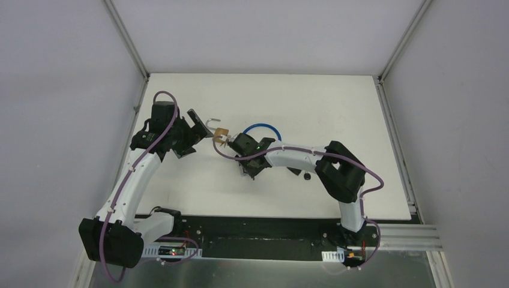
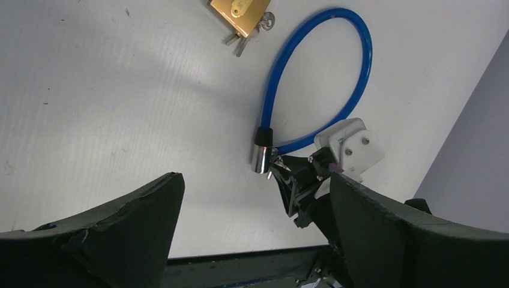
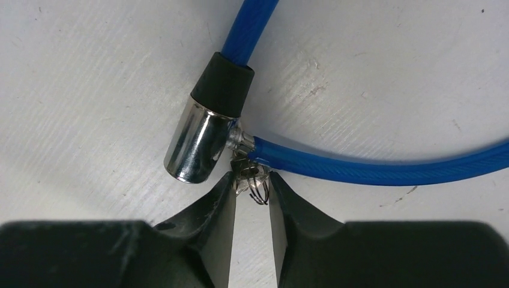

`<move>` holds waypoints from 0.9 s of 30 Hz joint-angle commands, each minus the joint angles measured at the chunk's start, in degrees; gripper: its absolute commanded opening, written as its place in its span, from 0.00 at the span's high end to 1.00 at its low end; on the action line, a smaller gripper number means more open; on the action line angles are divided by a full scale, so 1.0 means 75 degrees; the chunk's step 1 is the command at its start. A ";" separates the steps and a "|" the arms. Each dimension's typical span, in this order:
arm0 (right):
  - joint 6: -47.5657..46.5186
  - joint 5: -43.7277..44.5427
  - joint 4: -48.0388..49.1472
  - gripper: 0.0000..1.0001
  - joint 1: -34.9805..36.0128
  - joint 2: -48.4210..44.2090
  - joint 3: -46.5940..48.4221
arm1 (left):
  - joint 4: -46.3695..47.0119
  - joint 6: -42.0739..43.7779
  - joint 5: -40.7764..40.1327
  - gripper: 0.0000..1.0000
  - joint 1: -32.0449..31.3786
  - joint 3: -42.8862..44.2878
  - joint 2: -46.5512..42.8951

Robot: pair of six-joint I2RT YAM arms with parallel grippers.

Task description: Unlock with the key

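A blue cable lock [image 3: 384, 168] lies on the white table, its loop ending in a chrome cylinder [image 3: 195, 147] with a black collar. A small silver key [image 3: 247, 171] on a thin wire ring is held beside the cylinder. My right gripper [image 3: 251, 181] has its two black fingertips pressed on either side of the key's head. In the left wrist view the right gripper [image 2: 279, 171] reaches the cylinder [image 2: 262, 157] from the right. My left gripper [image 2: 255, 180] hangs open above the table with nothing in it, left of the lock [image 1: 262, 127].
A brass padlock [image 2: 239, 15] with its own keys [image 2: 267, 23] lies just beyond the cable loop, close to my left gripper [image 1: 195, 133]; its shackle stands open in the top view. Grey walls enclose the table [image 1: 336, 102] on three sides.
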 commanded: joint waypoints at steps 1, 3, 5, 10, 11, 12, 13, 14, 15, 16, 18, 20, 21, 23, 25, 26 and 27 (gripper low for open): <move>-0.0010 0.0621 0.0195 0.73 0.0055 -0.0076 -0.0093 | 0.0219 0.0063 -0.0136 0.05 0.0020 -0.0042 -0.0041; 0.0062 0.0554 0.0337 0.75 0.0047 -0.0240 -0.0282 | 0.0224 0.0051 -0.0118 0.05 0.0021 -0.0077 -0.0051; 0.0159 0.0470 0.0539 0.77 0.0049 -0.0407 -0.0478 | 0.0221 -0.0003 -0.0087 0.05 0.0021 -0.0150 -0.0063; 0.0271 -0.0024 0.0934 0.82 0.0014 -0.0788 -0.0915 | 0.0256 -0.0142 0.0032 0.05 0.0021 -0.0326 -0.0073; 0.0273 -0.0132 0.0964 0.84 0.0001 -0.0853 -0.0979 | 0.0263 -0.0158 0.0044 0.05 0.0020 -0.0355 -0.0078; 0.0285 -0.0209 0.0980 0.85 -0.0001 -0.0906 -0.1034 | 0.0265 -0.0177 0.0056 0.06 0.0021 -0.0371 -0.0092; 0.0283 -0.0280 0.0982 0.86 -0.0012 -0.0960 -0.1098 | 0.0277 -0.0190 0.0059 0.06 0.0014 -0.0398 -0.0105; 0.0268 -0.0369 0.0985 0.87 -0.0010 -0.1015 -0.1158 | 0.0295 -0.0205 0.0068 0.06 0.0018 -0.0409 -0.0116; 0.0243 -0.0468 0.1012 0.88 -0.0012 -0.1086 -0.1243 | 0.0303 -0.0217 0.0079 0.06 0.0015 -0.0428 -0.0126; 0.0227 -0.0560 0.1038 0.88 -0.0013 -0.1164 -0.1325 | 0.0301 -0.0236 0.0107 0.06 0.0021 -0.0465 -0.0133; 0.0205 -0.0676 0.1083 0.88 -0.0010 -0.1366 -0.1513 | 0.0316 -0.0308 0.0188 0.06 0.0012 -0.0537 -0.0157; 0.0213 -0.0738 0.1134 0.88 -0.0015 -0.1544 -0.1652 | 0.0325 -0.0523 0.0261 0.06 0.0021 -0.0685 -0.0169; 0.0226 -0.0737 0.1167 0.88 -0.0010 -0.1618 -0.1712 | 0.0355 -0.0643 0.0314 0.06 0.0021 -0.0769 -0.0169; 0.0257 -0.0737 0.1232 0.88 -0.0006 -0.1709 -0.1791 | 0.0483 -0.0886 0.0461 0.05 0.0017 -0.0995 -0.0158; 0.0304 -0.0748 0.1314 0.88 -0.0013 -0.1780 -0.1840 | 0.0638 -0.1108 0.0589 0.06 0.0016 -0.1191 -0.0157; 0.0322 -0.0768 0.1365 0.91 -0.0013 -0.1824 -0.1867 | 0.0711 -0.1191 0.0648 0.06 0.0011 -0.1267 -0.0168; 0.0341 -0.0777 0.1412 0.93 -0.0004 -0.1861 -0.1895 | 0.0787 -0.1260 0.0691 0.06 0.0011 -0.1334 -0.0179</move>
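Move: The keys lie loosely between the right hand's part-open fingertips, straight below by about 1 cm. From that hand the chrome lock cylinder is some 3 cm left and 1 cm ahead; the blue cable loop's middle is 10 cm ahead and 3 cm right; the black padlock is roughly 16 cm right and 3 cm ahead. The left hand has the keys about 15 cm to its right, 7 cm back and 17 cm below. The keys are pinched at their ring end as the right fingers close from about a third open to nearly shut, down at table level, and then drawn back and to the right, some 3.5 cm away from the lock cylinder, with no real lift. Meanwhile the left hand, wide open and empty, sinks about 4 cm, easing back 2 cm and tipping a little more downward. ##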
